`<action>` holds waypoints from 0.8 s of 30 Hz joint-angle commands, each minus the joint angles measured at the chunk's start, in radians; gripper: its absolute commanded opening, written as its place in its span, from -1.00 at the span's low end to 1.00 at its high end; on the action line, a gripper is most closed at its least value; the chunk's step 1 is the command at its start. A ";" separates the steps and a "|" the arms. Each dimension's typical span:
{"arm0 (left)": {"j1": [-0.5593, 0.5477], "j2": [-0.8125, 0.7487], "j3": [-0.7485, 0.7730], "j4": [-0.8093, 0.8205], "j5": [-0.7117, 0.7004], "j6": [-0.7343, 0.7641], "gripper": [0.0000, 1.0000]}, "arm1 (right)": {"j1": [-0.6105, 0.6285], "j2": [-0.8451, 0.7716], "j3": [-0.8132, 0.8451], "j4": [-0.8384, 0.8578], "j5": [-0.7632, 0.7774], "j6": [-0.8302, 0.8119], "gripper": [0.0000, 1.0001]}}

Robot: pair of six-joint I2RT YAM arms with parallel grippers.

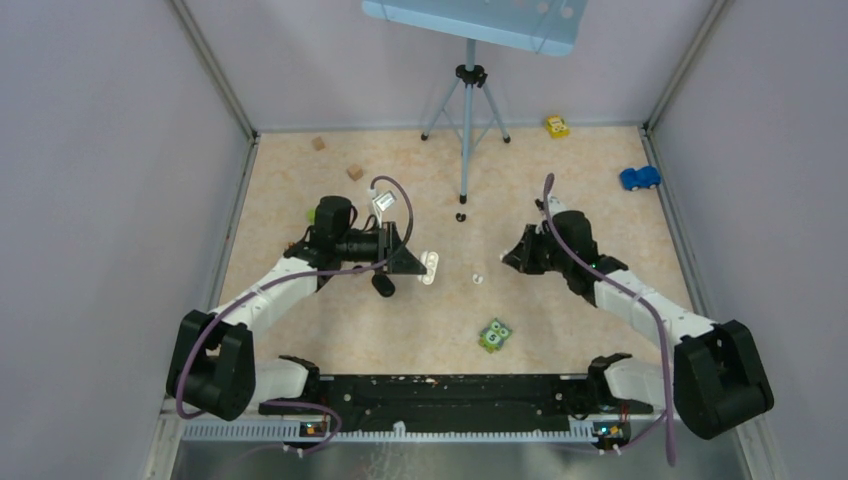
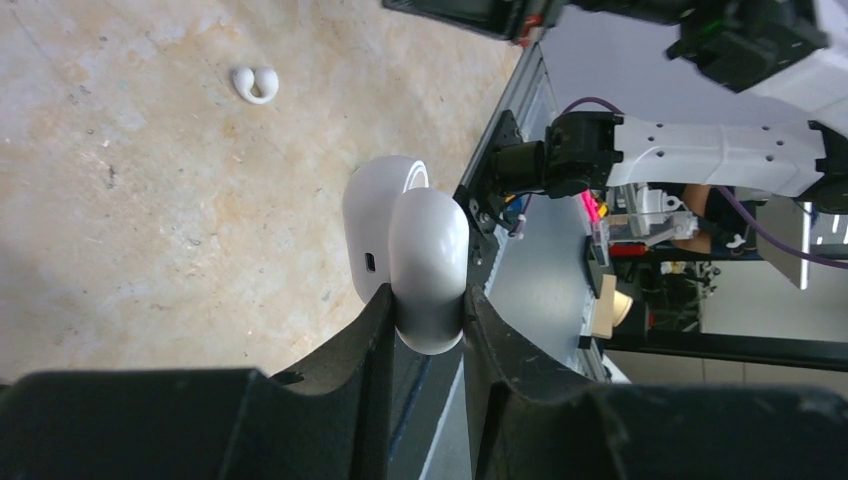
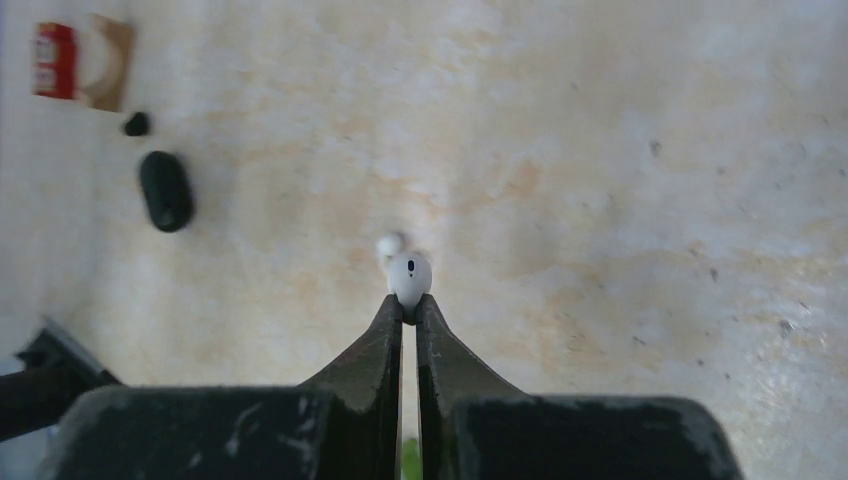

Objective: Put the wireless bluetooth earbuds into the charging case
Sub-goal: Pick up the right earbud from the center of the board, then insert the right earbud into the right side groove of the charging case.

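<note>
My left gripper (image 1: 420, 262) (image 2: 428, 300) is shut on the white charging case (image 1: 431, 266) (image 2: 428, 250). The case hangs open above the table, one rounded half between the jaws and the half with the port beside it. My right gripper (image 1: 508, 260) (image 3: 409, 305) is shut on a tiny white earbud (image 3: 409, 276) at its fingertips, low over the table. A small white blob just beyond it is too blurred to identify. Another white earbud (image 1: 478, 278) (image 2: 255, 84) lies on the table between the two grippers.
A black case (image 1: 383, 285) (image 3: 165, 190) lies below the left gripper, with a black bud (image 3: 136, 124) near it. Another black bud sits by the tripod (image 1: 467, 110). An owl card (image 1: 495, 335), a blue car (image 1: 640, 178), a yellow toy (image 1: 556, 126) and wooden cubes (image 1: 355, 172) are scattered around.
</note>
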 commanded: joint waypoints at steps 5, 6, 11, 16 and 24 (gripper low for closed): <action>-0.019 -0.058 -0.028 0.051 -0.066 0.182 -1.00 | 0.037 -0.081 0.234 -0.130 -0.364 0.103 -1.00; -0.021 -0.063 -0.032 0.054 -0.069 0.199 -1.00 | 0.042 -0.069 0.258 -0.144 -0.398 0.118 -1.00; -0.038 -0.073 -0.031 0.061 -0.072 0.255 -1.00 | 0.135 -0.050 0.346 -0.164 -0.429 0.166 -1.00; -0.050 -0.053 0.020 0.003 -0.063 0.277 -1.00 | 0.182 0.005 0.430 -0.202 -0.461 0.150 -1.00; -0.066 -0.052 0.062 -0.029 -0.043 0.224 -1.00 | 0.264 0.077 0.478 -0.203 -0.391 0.131 -1.00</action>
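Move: The right hand already holds the white earbud. The open white charging case it goes to lies about 17 cm to its left, 6 cm back and 10 cm higher. Below that path, on the board, are the white clip earbud, some 6 cm left, 2 cm back and 6 cm down, and the black case, about 25 cm left, 3 cm back and 6 cm down. The left hand holds the charging case by its lid, the case's middle 2 cm to that hand's right, level fore and aft, and 1 cm below. Right hand lifts its pinched earbud about 15 cm, swinging left and back towards the case the left tilts. ##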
